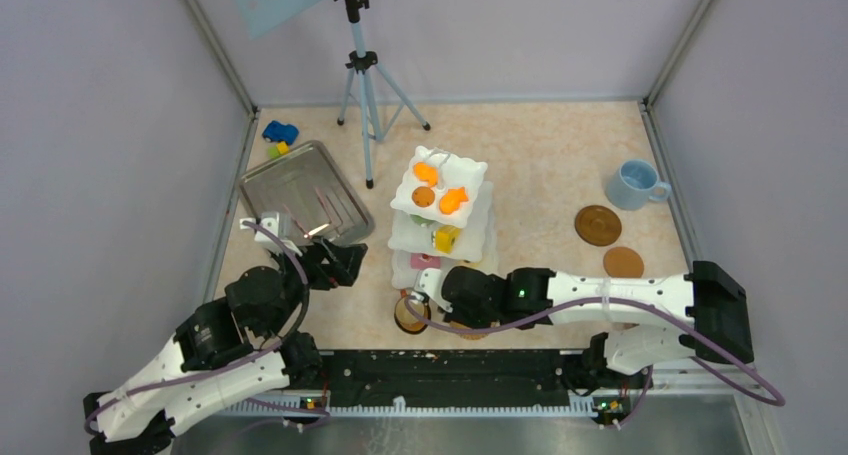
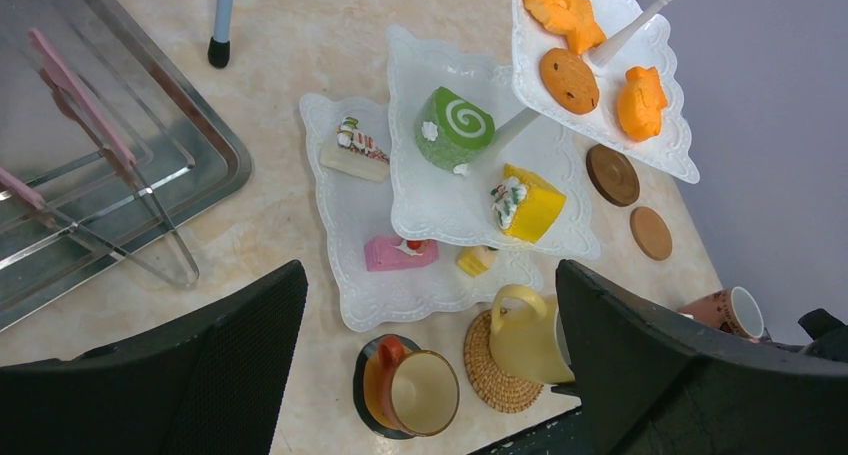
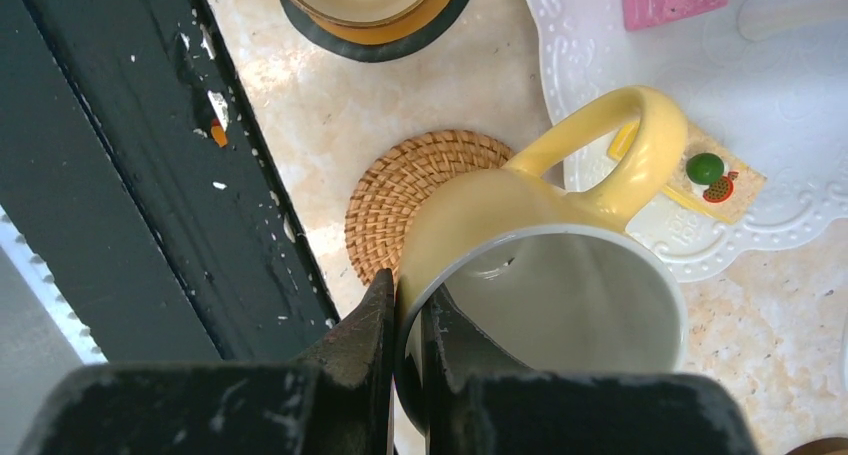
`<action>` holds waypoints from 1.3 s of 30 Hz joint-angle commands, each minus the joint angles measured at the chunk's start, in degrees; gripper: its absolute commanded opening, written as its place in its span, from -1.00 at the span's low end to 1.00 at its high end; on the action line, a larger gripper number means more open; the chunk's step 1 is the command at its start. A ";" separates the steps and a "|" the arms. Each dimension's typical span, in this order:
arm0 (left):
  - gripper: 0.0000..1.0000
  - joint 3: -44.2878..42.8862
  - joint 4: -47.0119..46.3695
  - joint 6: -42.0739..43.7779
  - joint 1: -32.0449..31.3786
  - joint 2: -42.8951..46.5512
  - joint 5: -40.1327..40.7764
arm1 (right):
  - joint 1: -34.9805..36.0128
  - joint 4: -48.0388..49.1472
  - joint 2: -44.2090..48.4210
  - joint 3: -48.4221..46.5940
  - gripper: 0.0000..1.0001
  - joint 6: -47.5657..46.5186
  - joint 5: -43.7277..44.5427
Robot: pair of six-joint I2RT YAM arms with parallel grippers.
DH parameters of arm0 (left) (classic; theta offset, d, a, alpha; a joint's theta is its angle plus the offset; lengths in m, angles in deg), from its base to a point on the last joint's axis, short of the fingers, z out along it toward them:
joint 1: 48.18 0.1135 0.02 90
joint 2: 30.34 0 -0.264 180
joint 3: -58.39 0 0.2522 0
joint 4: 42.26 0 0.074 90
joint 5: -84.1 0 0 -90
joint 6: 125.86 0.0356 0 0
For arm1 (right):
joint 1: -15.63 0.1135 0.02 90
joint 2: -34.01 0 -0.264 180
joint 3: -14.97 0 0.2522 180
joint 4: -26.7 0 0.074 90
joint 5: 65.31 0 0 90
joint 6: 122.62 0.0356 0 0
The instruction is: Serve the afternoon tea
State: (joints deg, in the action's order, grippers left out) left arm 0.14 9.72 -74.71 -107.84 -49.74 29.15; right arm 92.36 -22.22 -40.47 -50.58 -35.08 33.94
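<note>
The white three-tier stand (image 1: 440,210) holds orange, green, yellow and pink pastries (image 2: 455,127). My right gripper (image 3: 408,315) is shut on the rim of the cream-yellow mug (image 3: 540,265), one finger inside and one outside. The mug is tilted over a woven round coaster (image 3: 410,195) in front of the stand. Beside it, an orange-handled mug (image 2: 415,390) sits on a dark coaster. My left gripper (image 2: 430,275) is open and empty above these, near the tray. A blue mug (image 1: 633,185) and two brown coasters (image 1: 597,225) lie at the right. A pinkish-brown mug (image 2: 728,312) shows at the right edge.
A steel tray (image 1: 305,190) with pink tongs (image 2: 75,85) lies at the left. A blue toy car (image 1: 280,132) sits behind it. A tripod (image 1: 365,85) stands behind the stand. The black base rail (image 3: 120,175) runs along the near edge.
</note>
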 commanded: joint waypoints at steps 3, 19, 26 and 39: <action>0.97 -0.86 -0.82 -0.18 0.07 0.48 -0.51 | -0.20 3.05 -0.04 -2.21 -1.00 3.29 2.23; 0.98 -1.03 -0.17 -0.12 0.15 0.22 -0.21 | -0.26 2.99 -1.83 -2.03 -0.61 5.25 1.63; 0.97 -0.83 -0.41 0.02 0.13 -0.12 -0.09 | -0.21 -2.17 1.60 -6.94 0.90 5.14 2.88; 0.98 0.05 -1.74 1.87 0.07 -0.86 1.09 | -3.68 8.63 30.95 -0.85 0.97 9.05 43.53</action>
State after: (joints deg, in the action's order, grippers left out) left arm 0.16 9.67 -74.36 -107.84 -49.74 29.28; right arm 91.74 -19.88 -16.18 -55.48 -29.61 55.58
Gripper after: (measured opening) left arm 0.987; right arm 0.985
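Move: The right gripper still pinches the near rim of the yellow mug; the woven coaster it is meant for is centred about 3 cm ahead, 2 cm to the left and 8 cm below. The brown mug stands level with that coaster, some 12 cm to its left, and the tiered cake stand is about 13 cm beyond it and 6 cm to its left. From the left gripper, the woven coaster is roughly 21 cm right, 3 cm back and 26 cm down. Ease the yellow mug down the last centimetre or so onto the woven coaster with the right gripper, then open the fingers wide to let go of the rim. Pull up and away fast, about 17 cm, veering forward and right towards the end as the wrist rolls its left side up some 30 degrees, swings clockwise and tips the fingers upward. ##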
